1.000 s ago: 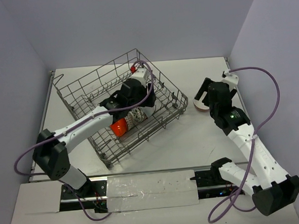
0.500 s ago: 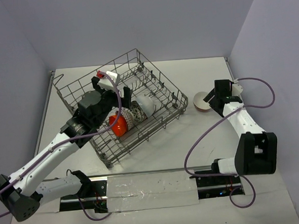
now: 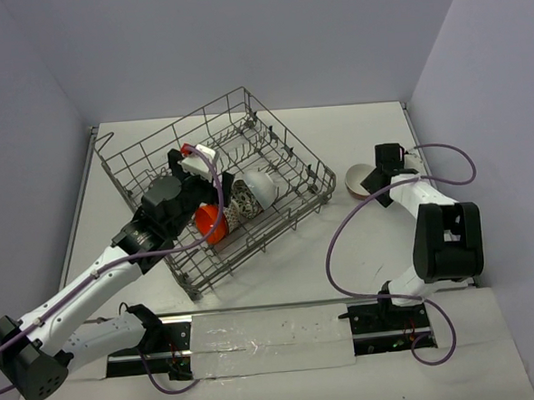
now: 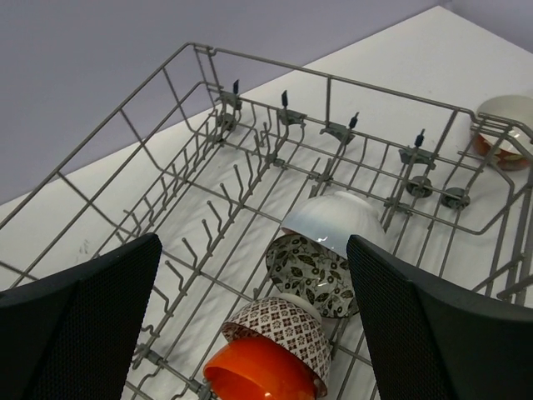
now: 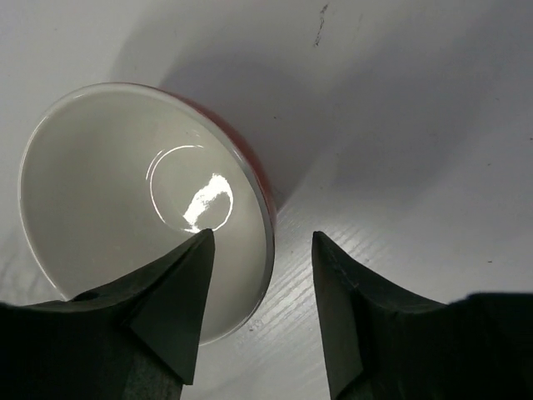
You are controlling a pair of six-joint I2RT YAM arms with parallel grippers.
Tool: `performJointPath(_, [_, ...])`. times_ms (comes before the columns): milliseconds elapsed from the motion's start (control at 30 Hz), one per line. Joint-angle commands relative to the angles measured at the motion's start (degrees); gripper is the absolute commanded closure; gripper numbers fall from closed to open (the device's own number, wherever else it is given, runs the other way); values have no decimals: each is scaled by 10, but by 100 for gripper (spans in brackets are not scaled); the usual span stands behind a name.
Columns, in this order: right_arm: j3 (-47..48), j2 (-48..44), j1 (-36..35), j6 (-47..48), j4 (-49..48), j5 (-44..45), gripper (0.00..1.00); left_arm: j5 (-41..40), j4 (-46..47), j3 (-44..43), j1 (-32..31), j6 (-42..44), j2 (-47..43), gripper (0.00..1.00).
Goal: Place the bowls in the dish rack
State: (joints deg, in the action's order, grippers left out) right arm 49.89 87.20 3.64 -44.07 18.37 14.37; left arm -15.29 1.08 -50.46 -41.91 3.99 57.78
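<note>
The grey wire dish rack (image 3: 130, 181) stands left of centre. Four of the bowls lean on their sides among its tines: an orange-red one (image 3: 212, 223), a brown-patterned one, a leaf-patterned one (image 3: 243, 201) and a white one. In the left wrist view the orange-red bowl (image 4: 258, 375) and the patterned bowls (image 4: 312, 271) lie just ahead of my open, empty left gripper (image 4: 252, 250). It hovers above the rack (image 4: 275, 67). The fifth bowl (image 3: 356, 178), white inside and red outside, stands on the table to the rack's right. My right gripper (image 5: 262, 235) straddles this bowl's (image 5: 125, 183) rim, one finger inside and one outside, with a gap still showing.
The rack's upright tines and high wire walls stand below my left gripper (image 3: 194, 200). A purple cable (image 3: 337, 241) loops over the white table beside the right arm. The right wall runs close behind my right gripper (image 3: 372, 181).
My left gripper let go of the white bowl, opened wide and drew back to the left. My right gripper came down over the red-and-white bowl's rim and its jaws narrowed.
</note>
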Motion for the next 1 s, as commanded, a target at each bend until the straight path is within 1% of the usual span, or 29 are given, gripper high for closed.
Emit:
performJointPath(0, [9, 10, 3, -7, -26, 18, 43, 56, 34, 8, 3, 29, -18, 1])
performJointPath(33, [8, 12, 3, -5, -29, 21, 47, 75, 32, 10, 3, 37, -24, 1])
performJointPath(67, [7, 14, 3, -3, -29, 22, 48, 94, 37, 12, 3, 47, -28, 1])
performJointPath(100, [5, 17, 3, -1, -32, 22, 50, 126, 44, 19, 3, 49, -31, 1])
performJointPath(133, [3, 17, 3, 0, -35, 22, 55, 141, 49, 23, 3, 52, -38, 1])
performJointPath(167, [1, 17, 3, 0, -37, 21, 58, 153, 57, 26, 3, 65, -41, 1])
performJointPath(200, [-1, 16, 3, 2, -42, 19, 61, 182, 59, 28, 3, 67, -44, 1])
performJointPath(233, [-3, 14, 3, 4, -44, 16, 71, 193, 59, 28, 3, 69, -48, 1])
performJointPath(300, [-6, 6, 3, 3, -42, 16, 80, 217, 42, 13, 2, 73, -47, 1])
performJointPath(333, [-7, 0, 3, 3, -42, 16, 88, 226, 35, 7, 2, 73, -43, 1])
performJointPath(467, [-12, -50, -6, 5, -31, 42, 99, 254, 7, -17, -3, 90, -28, 1])
performJointPath(567, [-6, -109, -23, 10, -5, 79, 100, 264, 9, -33, -11, 96, -14, 1])
performJointPath(600, [-1, -140, -34, 12, 6, 105, 100, 265, 5, -49, -19, 102, -7, 1])
performJointPath(700, [6, -210, -66, 22, 24, 125, 100, 274, -6, -82, -40, 135, 24, 1])
performJointPath(733, [9, -228, -68, 28, 28, 120, 100, 272, -7, -89, -48, 158, 32, 1])
performJointPath(767, [10, -270, -70, 34, 30, 109, 100, 271, -9, -106, -57, 169, 39, 1])
performJointPath(800, [10, -289, -72, 44, 26, 83, 100, 269, -9, -115, -76, 181, 55, 2])
performJointPath(867, [15, -346, -81, 71, 26, 65, 100, 262, -33, -143, -97, 227, 70, 4])
performJointPath(900, [19, -360, -87, 83, 32, 53, 100, 260, -36, -150, -116, 245, 84, 5])
performJointPath(933, [28, -372, -110, 97, 42, 55, 100, 255, -41, -156, -126, 280, 91, 6])
performJointPath(967, [46, -389, -126, 108, 52, 58, 100, 248, -49, -170, -135, 297, 97, 6])
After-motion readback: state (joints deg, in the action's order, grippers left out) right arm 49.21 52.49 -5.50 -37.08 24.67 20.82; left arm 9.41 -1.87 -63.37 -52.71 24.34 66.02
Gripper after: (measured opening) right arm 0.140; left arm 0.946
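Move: The last bowl stands some 4 cm to the left of the right hand, 3 cm farther out and 2 cm lower, with its near right rim between the open fingers. The dish rack's right corner is about 13 cm left of that hand and level with it. From the left hand, high over the rack, the last bowl lies roughly 40 cm right, 8 cm ahead and 26 cm down; the white bowl in the rack is about 11 cm right, 6 cm ahead and 22 cm below. The right fingers shut on the last bowl's rim, one inside and one outside, pinch it, then the hand lifts about 17 cm, easing back and slightly left as the fingers tip up some 25 degrees. Meanwhile the left hand, still open, swings some 12 cm right towards the bowl, also back and up, turning clockwise. ##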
